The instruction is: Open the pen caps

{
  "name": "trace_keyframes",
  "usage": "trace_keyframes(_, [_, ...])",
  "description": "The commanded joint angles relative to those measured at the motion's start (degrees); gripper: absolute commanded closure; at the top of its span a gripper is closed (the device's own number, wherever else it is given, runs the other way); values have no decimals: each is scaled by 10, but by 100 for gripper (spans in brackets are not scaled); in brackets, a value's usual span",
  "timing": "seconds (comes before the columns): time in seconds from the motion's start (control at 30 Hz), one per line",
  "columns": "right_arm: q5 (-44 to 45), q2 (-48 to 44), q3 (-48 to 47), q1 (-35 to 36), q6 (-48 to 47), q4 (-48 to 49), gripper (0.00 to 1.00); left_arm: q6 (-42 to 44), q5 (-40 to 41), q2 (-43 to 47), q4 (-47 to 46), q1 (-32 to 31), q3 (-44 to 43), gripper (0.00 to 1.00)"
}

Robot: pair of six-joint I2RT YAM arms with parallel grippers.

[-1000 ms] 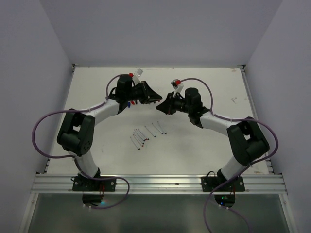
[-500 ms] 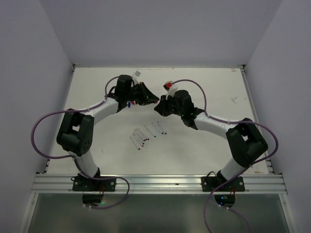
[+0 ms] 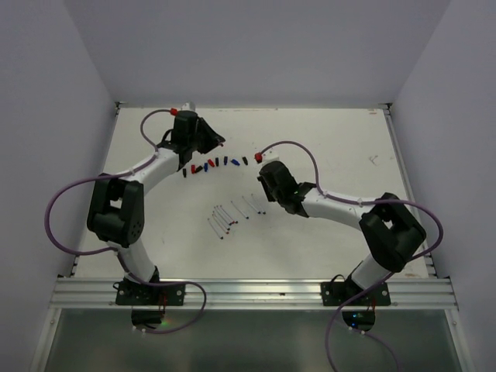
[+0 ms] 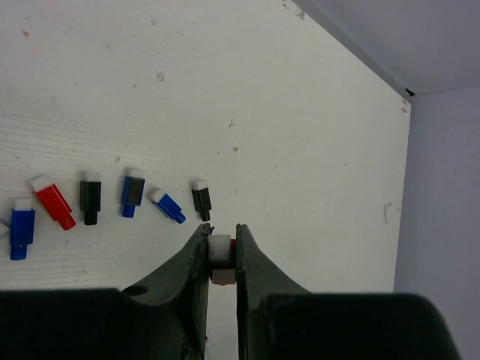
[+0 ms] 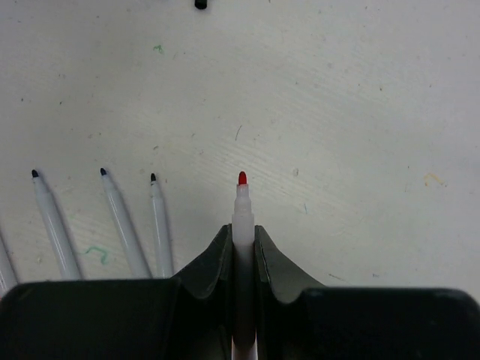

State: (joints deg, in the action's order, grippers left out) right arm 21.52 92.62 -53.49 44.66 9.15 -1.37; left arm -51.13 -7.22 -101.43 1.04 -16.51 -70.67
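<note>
My left gripper [image 4: 222, 241] [image 3: 211, 142] is shut on a red pen cap [image 4: 220, 255] with a white end, held up near the middle of a row of caps. That row of several loose red, blue and black pen caps [image 4: 133, 196] [image 3: 218, 163] lies on the white table. A white-barrelled pen [image 5: 241, 206] with a bare red tip sits upright between the pads of my right gripper [image 5: 241, 234] [image 3: 266, 175], which is shut on it low over the table. Several uncapped pens [image 5: 159, 221] [image 3: 232, 217] lie side by side to its left.
The white table [image 3: 333, 155] is walled on three sides, with a metal rail [image 3: 256, 293] along the near edge. A small pale mark [image 3: 373, 160] sits at the far right. Purple cables [image 3: 294, 146] loop off both arms.
The two grippers, tip to tip above the table a second ago, have drawn apart. The left swung back left with the cap; the right dropped toward the pens with the barrel. The cap row now shows.
</note>
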Motion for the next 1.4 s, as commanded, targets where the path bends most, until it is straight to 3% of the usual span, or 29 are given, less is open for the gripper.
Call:
trace_keyframes(0.0, [-8, 0, -26, -11, -15, -19, 100, 31, 3, 11, -38, -11, -19, 100])
trace_keyframes(0.1, [-70, 12, -22, -28, 5, -12, 100, 55, -28, 4, -38, -21, -33, 100])
trace_keyframes(0.27, [-104, 43, -29, -30, 12, -11, 100, 125, -22, -44, 48, -68, -110, 100])
trace_keyframes(0.37, [-112, 50, -21, -31, 18, 2, 100, 126, -32, -54, 38, -77, -109, 100])
trace_keyframes(0.57, [-131, 77, -19, -31, 28, 11, 92, 132, -52, -113, 65, -93, -170, 100])
trace_keyframes(0.7, [-133, 84, -11, -31, 30, 29, 79, 131, -82, -168, 94, -102, -232, 100])
trace_keyframes(0.87, [-139, 82, -6, -31, 29, 37, 66, 126, -92, -186, 87, -109, -243, 100])
trace_keyframes(1.23, [-127, 42, -28, -36, 35, 16, 60, 136, -94, -201, 92, -113, -256, 100])
trace_keyframes(1.37, [-136, 16, -49, -70, 54, -18, 58, 137, -67, -238, 148, -113, -313, 100])
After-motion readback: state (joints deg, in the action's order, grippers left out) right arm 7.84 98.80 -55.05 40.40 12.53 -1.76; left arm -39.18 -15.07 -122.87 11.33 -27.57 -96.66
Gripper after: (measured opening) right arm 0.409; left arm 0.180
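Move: Pinched in the left hand, the red cap is bound for the bare spot at the right end of the cap row, roughly 12 cm right, 6 cm ahead and 12 cm below. The end black cap lies about 9 cm right, 6 cm ahead; the blue cap 4 cm right, 5 cm ahead. The right hand's red-tipped pen goes to bare table some 6 cm below, 1 cm back, 1 cm left; the nearest black-tipped pen is 3 cm left, the next pen 6 cm left, both 1 cm back. Lowering the red-tipped pen about 6 cm beside the laid-out pens while tipping some 10 degrees further down, the right hand opens and lets go of it on the table, then begins to rise. The left hand keeps its pinch on the red cap and swings about 13 cm right towards the row's free end, rising slightly before sinking, and turning clockwise. ##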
